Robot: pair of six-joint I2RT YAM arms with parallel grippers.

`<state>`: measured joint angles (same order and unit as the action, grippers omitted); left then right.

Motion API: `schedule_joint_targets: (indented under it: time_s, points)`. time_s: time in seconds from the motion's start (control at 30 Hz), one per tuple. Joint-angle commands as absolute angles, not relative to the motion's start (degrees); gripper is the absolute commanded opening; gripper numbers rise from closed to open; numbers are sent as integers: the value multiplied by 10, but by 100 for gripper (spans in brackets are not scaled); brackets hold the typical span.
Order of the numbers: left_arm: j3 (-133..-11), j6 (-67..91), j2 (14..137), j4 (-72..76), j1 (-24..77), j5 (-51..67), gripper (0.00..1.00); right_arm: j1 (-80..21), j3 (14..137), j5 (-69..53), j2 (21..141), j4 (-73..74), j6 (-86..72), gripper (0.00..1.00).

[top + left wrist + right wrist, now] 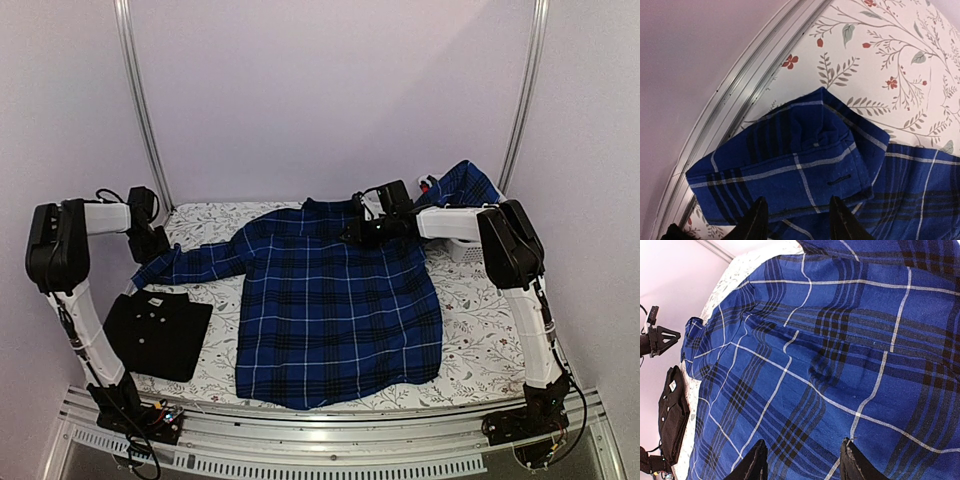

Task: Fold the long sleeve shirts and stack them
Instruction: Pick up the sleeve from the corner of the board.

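Observation:
The blue plaid shirt [330,300] lies spread flat in the middle of the table, collar at the back. Its left sleeve stretches out to the cuff [805,150], which rests on the cloth-covered table near the left rail. My left gripper [797,217] hovers just over that cuff, open, its dark fingertips [756,220] apart and holding nothing. The right sleeve [465,185] drapes up over the basket. My right gripper [802,460] stands half open above the shirt's upper body near the collar [355,232]. The black shirt [158,332] lies folded at the front left.
A white lattice basket [462,250] sits at the back right, under my right arm. The floral tablecloth [890,65] covers the table. A metal rail [740,95] runs along the left edge, with upright frame posts [145,110] behind.

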<state>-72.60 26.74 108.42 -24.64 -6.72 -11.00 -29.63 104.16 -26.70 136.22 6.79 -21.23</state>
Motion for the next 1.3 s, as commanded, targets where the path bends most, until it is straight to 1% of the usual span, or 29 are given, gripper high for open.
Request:
schedule_joint_targets:
  time_s: [0.0,0.3,0.4,0.57,0.67,0.8,0.97,1.17,1.27]
  points:
    - [-746,250,1101,-270,-50,-122,43,-299,1033,-270,1352,64,-212,48]
    - [-688,249,1091,-285,-29,-156,48,-299,1030,-275,1354,62,-215,48]
    - [-678,247,1092,-282,-27,-174,51,-299,1027,-277,1355,59,-216,48]
    - [-694,242,1111,-287,-27,-205,54,-299,1022,-280,1354,54,-221,48]
    - [-716,239,1127,-294,-27,-227,58,-299,1019,-280,1353,53,-222,48]
    - [-746,232,1156,-301,-28,-248,59,-299,1018,-279,1353,54,-223,48]
    - [-780,224,1186,-304,-29,-261,60,-299,1017,-279,1354,54,-224,48]
    - [-803,213,1208,-299,-32,-269,67,-299,1016,-279,1351,54,-224,48]
    - [-811,210,1213,-295,-37,-274,68,-299,1015,-279,1352,54,-224,48]
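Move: The folded-over cuff of the blue plaid sleeve lies below the left hand, by about 5 cm, its middle roughly 2 cm ahead and 2 cm to the left. The black folded shirt lies about 24 cm back and 4 cm to the right of that hand; the plaid shirt's body has its middle some 52 cm right and 17 cm back. From the right hand the cuff is about 60 cm left, 6 cm back and 7 cm lower. The left hand heads down onto the cuff: with its fingers spreading from under half to about two-thirds open, it sinks some 4 cm while drawing back as far, drifting slightly right at first. Staying low, it then comes forward about 4 cm and left along the cloth to the cuff's near edge, its left side rolling up about 15 degrees and the fingers tipping more steeply down. ##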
